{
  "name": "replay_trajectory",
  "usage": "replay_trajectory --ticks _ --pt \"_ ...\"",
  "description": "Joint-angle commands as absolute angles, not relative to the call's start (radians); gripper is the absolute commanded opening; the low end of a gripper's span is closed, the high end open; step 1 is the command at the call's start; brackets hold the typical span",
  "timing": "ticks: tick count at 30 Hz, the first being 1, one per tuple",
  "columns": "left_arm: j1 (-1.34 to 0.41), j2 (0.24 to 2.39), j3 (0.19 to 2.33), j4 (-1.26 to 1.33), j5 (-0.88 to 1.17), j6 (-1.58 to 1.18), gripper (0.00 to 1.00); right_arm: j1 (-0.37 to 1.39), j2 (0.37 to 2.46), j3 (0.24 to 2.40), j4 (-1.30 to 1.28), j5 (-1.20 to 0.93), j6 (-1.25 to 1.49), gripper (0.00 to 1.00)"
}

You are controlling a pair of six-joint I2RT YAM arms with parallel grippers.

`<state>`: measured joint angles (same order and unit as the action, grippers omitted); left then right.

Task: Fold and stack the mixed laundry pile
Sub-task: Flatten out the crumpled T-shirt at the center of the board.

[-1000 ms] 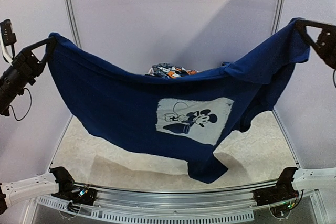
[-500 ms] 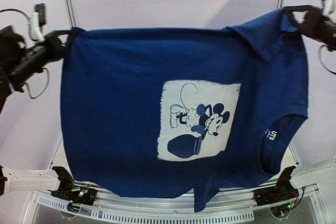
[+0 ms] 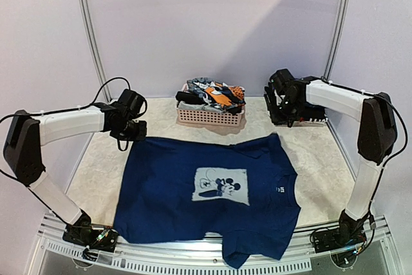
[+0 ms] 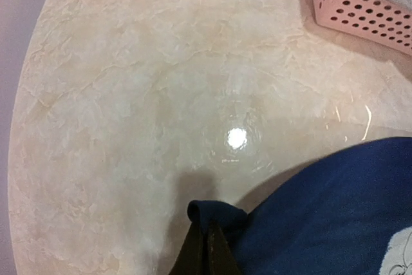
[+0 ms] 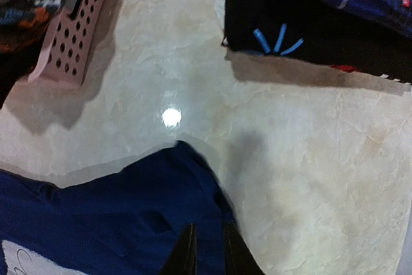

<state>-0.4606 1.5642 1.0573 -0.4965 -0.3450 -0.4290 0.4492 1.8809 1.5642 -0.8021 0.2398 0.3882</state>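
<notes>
The navy T-shirt [image 3: 167, 178] lies spread flat on the table with its pale cartoon print facing up. My left gripper [image 3: 136, 134] is low at the shirt's far left corner. In the left wrist view the gripper [image 4: 207, 227] is shut on a small fold of the navy cloth [image 4: 335, 210]. My right gripper [image 3: 281, 119] hovers at the shirt's far right corner. In the right wrist view its fingers [image 5: 207, 233] stand slightly open above the navy cloth [image 5: 116, 217], pinching nothing. The rest of the mixed laundry pile [image 3: 212, 91] sits in the basket.
The pale pink basket [image 3: 212, 118] stands at the back middle; its wall [image 4: 360, 11] shows in the left wrist view and its corner [image 5: 71, 43] in the right wrist view. A folded stack of dark garments [image 5: 309, 17] lies at the back right. The shirt's near side hangs over the near table edge [image 3: 244, 259].
Both arms have come down from holding the shirt stretched in the air and laid it flat on the table. The right fingers have parted off the cloth; the left stays shut.
</notes>
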Motion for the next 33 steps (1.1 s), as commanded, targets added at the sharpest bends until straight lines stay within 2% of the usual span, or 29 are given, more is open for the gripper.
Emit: replay_trajectory --ticks 1,8,13,22,24,25,28,29,31,33 --pt "-0.443 1.613 1.074 -0.365 -0.346 -0.422 0.00 0.391 1.920 1.607 -0.682 0.143 0.416 0.16" --pt "-0.436 1.678 1.102 -0.340 -0.385 -0.405 0.00 0.371 1.974 1.619 -0.642 0.108 0.412 0.21" --pt "-0.401 1.707 1.105 -0.341 -0.440 -0.449 0.04 0.371 1.946 1.597 -0.607 0.056 0.403 0.25" --pt "-0.322 1.782 1.131 -0.282 -0.454 -0.444 0.06 0.370 1.800 1.398 -0.496 0.049 0.419 0.28" --pt "-0.315 1.798 1.156 -0.292 -0.469 -0.439 0.14 0.371 1.761 1.343 -0.469 0.052 0.430 0.29" --pt "-0.313 1.802 1.159 -0.295 -0.477 -0.442 0.23 0.371 1.740 1.311 -0.455 0.056 0.437 0.30" --pt "-0.314 1.784 1.136 -0.257 -0.497 -0.449 0.65 0.371 1.676 1.223 -0.419 0.066 0.455 0.33" --pt "-0.314 1.771 1.120 -0.232 -0.497 -0.447 0.74 0.372 1.652 1.198 -0.411 0.069 0.462 0.35" --pt "-0.320 1.748 1.100 -0.192 -0.503 -0.440 0.87 0.370 1.604 1.148 -0.394 0.073 0.470 0.39" --pt "-0.342 1.730 1.100 -0.179 -0.521 -0.408 0.92 0.371 1.560 1.107 -0.382 0.084 0.476 0.41"
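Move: My left fingers hold the T-shirt's far left corner; its laying spot is about 7 cm ahead, 3 cm left and some 6 cm down. The shirt's far right corner lies roughly 2 cm ahead and 2 cm left of my right hand, about 7 cm below. From the right hand, the folded stack stands around 10 cm ahead and 6 cm right, the basket 9 cm ahead and 20 cm left, and the Mickey print 17 cm back and 17 cm left. Still gripping the far left corner, my left hand draws it about 7 cm forward and then also some 5 cm left, sinking 3 cm and turning slightly counter-clockwise, before the fingers open wide and let the corner go. My right hand, already free of cloth, reaches 4-5 cm forward, then draws back over 6 cm, rolling its left side up some 15 degrees and opening further. ##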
